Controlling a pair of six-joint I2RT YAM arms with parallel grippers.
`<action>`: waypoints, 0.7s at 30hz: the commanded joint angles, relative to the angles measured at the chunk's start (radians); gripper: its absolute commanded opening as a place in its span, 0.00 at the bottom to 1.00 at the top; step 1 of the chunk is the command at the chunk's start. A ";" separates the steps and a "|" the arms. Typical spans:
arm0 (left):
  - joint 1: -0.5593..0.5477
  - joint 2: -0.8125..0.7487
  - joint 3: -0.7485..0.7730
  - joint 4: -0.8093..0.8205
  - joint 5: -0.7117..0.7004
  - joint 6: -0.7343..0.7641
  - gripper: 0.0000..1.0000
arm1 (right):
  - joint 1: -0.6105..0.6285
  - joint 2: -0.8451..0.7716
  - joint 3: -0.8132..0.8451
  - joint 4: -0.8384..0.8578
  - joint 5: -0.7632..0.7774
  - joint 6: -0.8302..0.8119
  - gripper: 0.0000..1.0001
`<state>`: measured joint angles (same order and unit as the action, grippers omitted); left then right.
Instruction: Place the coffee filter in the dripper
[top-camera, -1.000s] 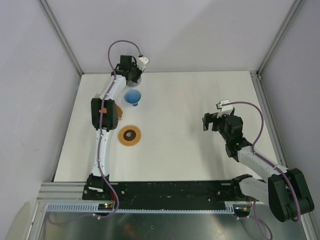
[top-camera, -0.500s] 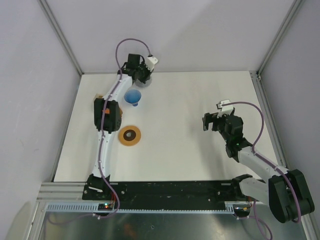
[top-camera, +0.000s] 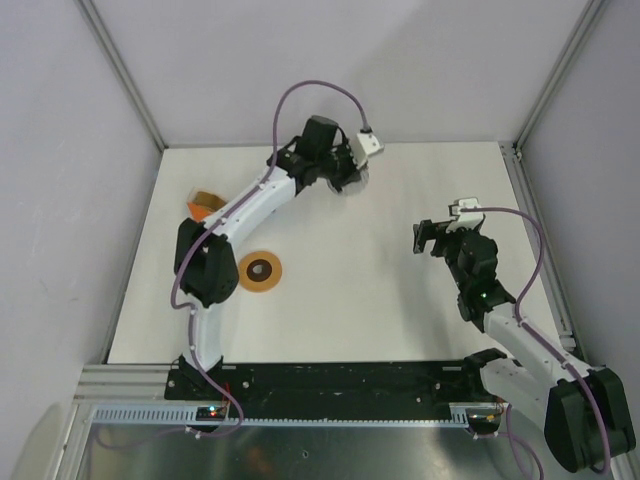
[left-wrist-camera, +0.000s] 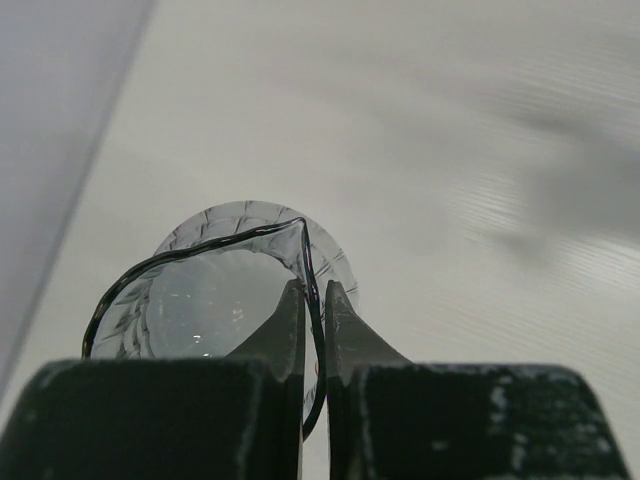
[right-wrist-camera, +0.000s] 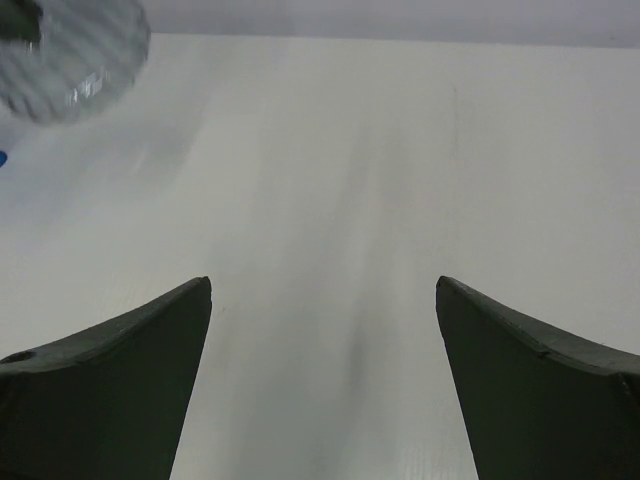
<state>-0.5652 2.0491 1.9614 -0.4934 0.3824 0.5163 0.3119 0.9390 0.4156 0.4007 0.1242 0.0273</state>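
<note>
My left gripper (top-camera: 349, 172) is at the back middle of the table, shut on the thin dark rim of a grey translucent ribbed mug (left-wrist-camera: 200, 300). From above, the mug (top-camera: 353, 186) shows just under the fingers. In the left wrist view the left gripper (left-wrist-camera: 314, 290) pinches the rim between its tips. The dripper is hidden under the left arm from above; a blue sliver (right-wrist-camera: 2, 158) at the right wrist view's left edge may be it. The coffee filter (top-camera: 207, 197) shows as light-brown paper in the orange holder (top-camera: 199, 210). My right gripper (top-camera: 424, 240) (right-wrist-camera: 322, 284) is open and holds nothing.
A flat brown wooden ring (top-camera: 261, 269) with a dark hole lies left of centre. The grey mug (right-wrist-camera: 75, 45) also appears at the top left of the right wrist view. Walls and metal posts close in the table on the left, back and right.
My left arm swung right along the back edge, taking the grey mug from behind the dripper to the back middle. The arm now covers the dripper. The right gripper shifted slightly.
</note>
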 joint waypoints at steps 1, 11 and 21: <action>-0.048 -0.121 -0.152 -0.007 0.018 -0.045 0.00 | -0.011 -0.035 0.042 -0.010 0.042 0.024 0.99; -0.160 -0.230 -0.426 -0.008 -0.018 -0.083 0.00 | -0.017 -0.031 0.042 -0.005 0.002 0.043 0.99; -0.183 -0.246 -0.572 0.118 -0.049 -0.195 0.00 | -0.017 -0.036 0.042 -0.017 -0.012 0.046 0.99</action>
<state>-0.7437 1.8771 1.4120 -0.4915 0.3611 0.3828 0.2989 0.9176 0.4156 0.3702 0.1223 0.0601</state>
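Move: The left hand holds the glass carafe by its rim, its body about 3 cm to the left and 5 cm below the fingertips. It is bound for a bare spot of table roughly 16 cm back, 3 cm left and 20 cm down; the round coaster lies 18 cm back and 26 cm left, the blue dripper 7 cm ahead and 25 cm left. From the right hand, the spot is some 23 cm left, 4 cm back, 17 cm below. Keeping its pinch on the carafe's rim, the left hand draws it back towards its own base by about 16 cm and lowers it some 13 cm onto the bare middle of the table, right of the coaster, quickly at first and then easing off. On the way the wrist tips the fingers some 25 degrees more steeply downward, bringing the carafe's base towards the tabletop, with the fingers still shut at the end. ##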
